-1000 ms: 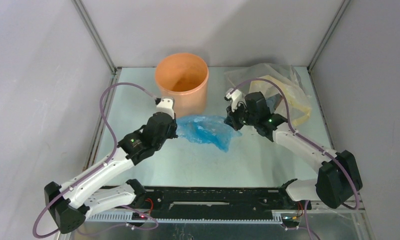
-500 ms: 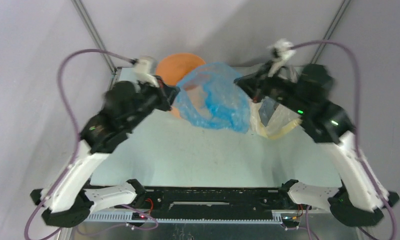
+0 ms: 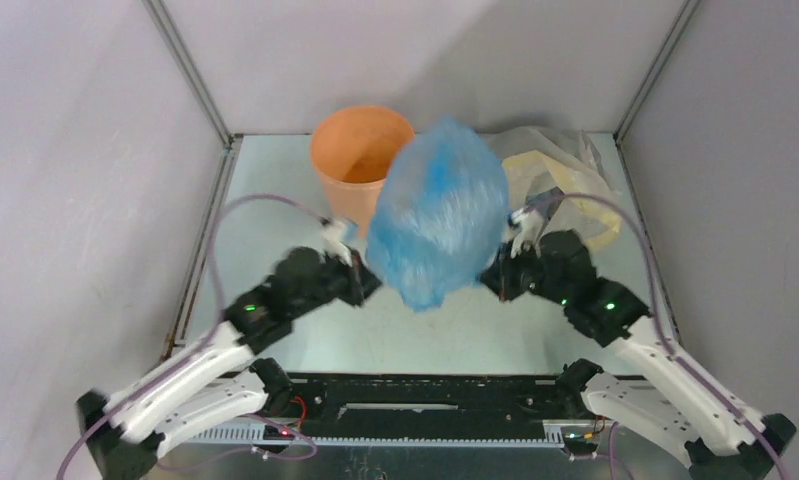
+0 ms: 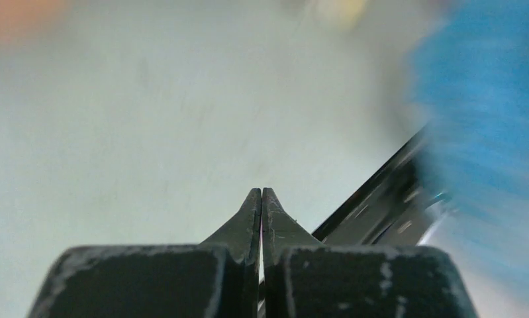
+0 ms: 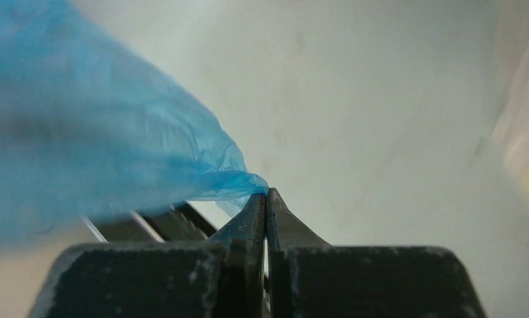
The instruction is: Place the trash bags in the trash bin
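The light-blue trash bag (image 3: 435, 215) is puffed up in the air, between my two grippers and in front of the orange-tan trash bin (image 3: 360, 150), which stands upright at the back. My right gripper (image 3: 490, 280) is shut on a corner of the bag (image 5: 202, 179); its tips (image 5: 266, 192) pinch the film. My left gripper (image 3: 367, 283) is shut at the bag's lower left. In the left wrist view its jaws (image 4: 261, 191) are closed with no film showing between them, and the bag is a blue blur (image 4: 486, 119) to the right.
A larger yellowish-clear plastic bag (image 3: 565, 180) lies at the back right of the table, behind the right arm. Grey walls with metal posts close in three sides. A black rail (image 3: 425, 395) runs along the near edge between the arm bases.
The bag hung between my grippers above the table, then both arms lifted it high. Now both arms have moved nearer, and the bag has ballooned upward between them.
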Tool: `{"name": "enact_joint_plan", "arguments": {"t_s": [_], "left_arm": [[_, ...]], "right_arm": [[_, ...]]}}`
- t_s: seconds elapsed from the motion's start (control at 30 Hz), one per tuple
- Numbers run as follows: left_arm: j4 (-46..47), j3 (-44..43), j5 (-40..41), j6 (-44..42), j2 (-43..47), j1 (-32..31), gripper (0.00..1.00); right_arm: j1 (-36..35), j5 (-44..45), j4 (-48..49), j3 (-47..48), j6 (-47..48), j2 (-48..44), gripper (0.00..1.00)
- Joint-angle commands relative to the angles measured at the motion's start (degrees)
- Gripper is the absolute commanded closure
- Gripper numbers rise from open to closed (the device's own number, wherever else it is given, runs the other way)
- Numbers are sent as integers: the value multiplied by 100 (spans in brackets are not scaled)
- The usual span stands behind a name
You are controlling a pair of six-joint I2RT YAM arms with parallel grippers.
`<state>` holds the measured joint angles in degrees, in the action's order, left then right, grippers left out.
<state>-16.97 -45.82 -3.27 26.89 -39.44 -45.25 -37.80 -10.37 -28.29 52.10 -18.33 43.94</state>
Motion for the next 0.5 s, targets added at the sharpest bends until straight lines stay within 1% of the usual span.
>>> {"name": "enact_joint_plan", "arguments": {"t_s": [0.0,0.03,0.07,0.1,0.13,0.17,0.2,0.27,0.3,0.47], "left_arm": [[339,1183,-167,729,-368,-205,100],[321,1166,-156,734,-367,-234,99],[291,1101,-138,697,-308,-257,94],[276,1037,-102,630,-213,-278,83],[306,988,-25,545,-69,-316,67],[377,972,54,458,87,-364,58],[467,982,99,363,244,-396,51],[634,1031,77,207,492,-421,43],[701,1065,44,162,580,-431,40],[935,1233,-53,47,656,-451,33]], "right_arm": [[-70,20,-8,-1011,-630,-481,100],[-96,34,-15,-1060,-637,-571,100],[-125,52,5,-1063,-623,-673,100],[-142,44,48,-1045,-608,-792,100],[-149,48,93,-1011,-592,-897,100],[-149,40,118,-963,-572,-984,100],[-153,17,110,-893,-552,-1030,100],[-159,-59,24,-731,-544,-1031,100],[-163,-129,6,-679,-562,-1013,100],[-159,-200,-100,-305,-673,-825,100]]}}
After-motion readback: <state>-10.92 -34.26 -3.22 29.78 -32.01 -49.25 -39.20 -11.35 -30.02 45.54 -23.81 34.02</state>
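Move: The blue trash bag billows between my hands, its middle about 11 cm right of my left hand, 4 cm ahead and 7 cm higher. From my right hand, which still pinches its edge, that is roughly 8 cm left, 4 ahead and 7 up. The bin stands some 33 cm ahead of my left hand, 4 cm left and 15 cm lower; the clear bag is about 30 cm ahead of my right hand, 16 right, 20 lower. I finish the shake by whipping both hands down, the empty left about 17 cm and the right some 11 cm, both drifting back a little and tipping their fingertips down, then lift and level them nearly to where they began. My left fingers spread well open from shut, touching nothing; my right keeps its pinch on the blue bag. ##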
